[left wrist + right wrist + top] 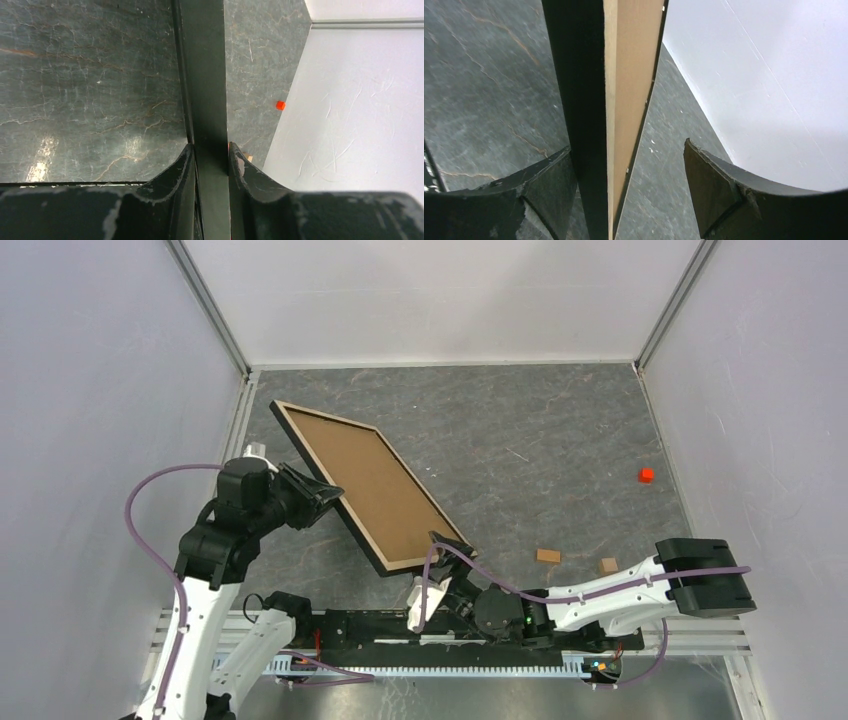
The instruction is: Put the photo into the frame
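The frame (325, 416) is held tilted above the table, left of centre, with a plain brown backing board (370, 490) filling its upper face. My left gripper (335, 495) is shut on the frame's left rim; in the left wrist view both fingers (211, 150) press the dark rim (202, 75). My right gripper (450, 545) is open around the frame's near corner. In the right wrist view (628, 146) the black rim (574, 75) lies against the left finger, and the right finger stands apart from the backing board (634, 60). The photo is not in view.
A small red cube (646, 475) lies at the right of the table and also shows in the left wrist view (280, 105). Two small wooden blocks (548, 556) (607, 565) lie near the right arm. White walls enclose the table on three sides.
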Tool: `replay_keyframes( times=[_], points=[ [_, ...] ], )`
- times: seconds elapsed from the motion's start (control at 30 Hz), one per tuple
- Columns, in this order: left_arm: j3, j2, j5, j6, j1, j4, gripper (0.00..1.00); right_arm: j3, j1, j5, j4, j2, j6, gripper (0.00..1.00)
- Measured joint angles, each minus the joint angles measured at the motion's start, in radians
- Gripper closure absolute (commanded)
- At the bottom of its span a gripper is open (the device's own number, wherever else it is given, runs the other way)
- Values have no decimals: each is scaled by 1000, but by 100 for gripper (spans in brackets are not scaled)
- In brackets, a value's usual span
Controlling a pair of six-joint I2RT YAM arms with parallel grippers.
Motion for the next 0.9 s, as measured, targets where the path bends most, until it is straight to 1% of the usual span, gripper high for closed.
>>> replay_keyframes(
  times=[0.23,0.33,0.4,0.43,0.5,0.63,0.67,0.7,0.73,0.77,0.8,0.83,0.87,0.9],
  points=[
    [16,-87,-60,2,0,-60,98,4,-4,-159,70,18,87,27],
    [25,-114,-76,2,0,-81,98,33,-5,-203,95,63,122,33],
    [39,-121,-82,5,0,-99,98,65,-5,-214,103,100,137,39],
    [43,-123,-84,6,0,-101,98,79,-5,-214,105,115,142,43],
    [49,-124,-85,6,0,-100,98,107,0,-198,109,143,154,57],
    [51,-128,-88,6,1,-98,98,148,23,-115,109,182,169,74],
    [52,-128,-88,6,1,-98,96,151,29,-89,110,184,164,80],
    [58,-127,-85,6,1,-98,80,151,33,-80,111,184,161,90],
    [67,-126,-83,10,1,-103,63,151,37,-68,118,184,168,98],
    [77,-122,-82,16,1,-111,44,151,39,-64,122,181,177,100],
    [96,-115,-84,28,0,-122,31,150,38,-69,126,177,188,100],
    [122,-107,-84,53,0,-131,23,148,34,-80,124,166,210,100],
    [150,-101,-88,80,-1,-127,18,140,25,-88,122,153,234,100],
    [196,-95,-94,106,-1,-124,16,128,14,-90,119,139,257,100]
  ],
)
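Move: My left hand already pinches the raised left long rail of the frame. The frame's near short rail, next for my open right hand, is about 3 cm to that hand's left and 1 cm back, at about its height. From the right hand, the brown backing's middle lies some 12 cm left and 13 cm ahead, and a wooden block about 23 cm right, 3 cm ahead, down on the table. From my left hand the near rail is roughly 16 cm right, 12 cm back and 8 cm lower. I slide my right hand about 6 cm left and 3 cm back onto the near rail, rolling it some 15 degrees left side up, and close the fingers on that rail. Meanwhile my left hand carries its rail about 3 cm back, 2 cm left and 2 cm up; once the right has its grip, I open the left and lift about 4 cm more, tipping its fingers up. ##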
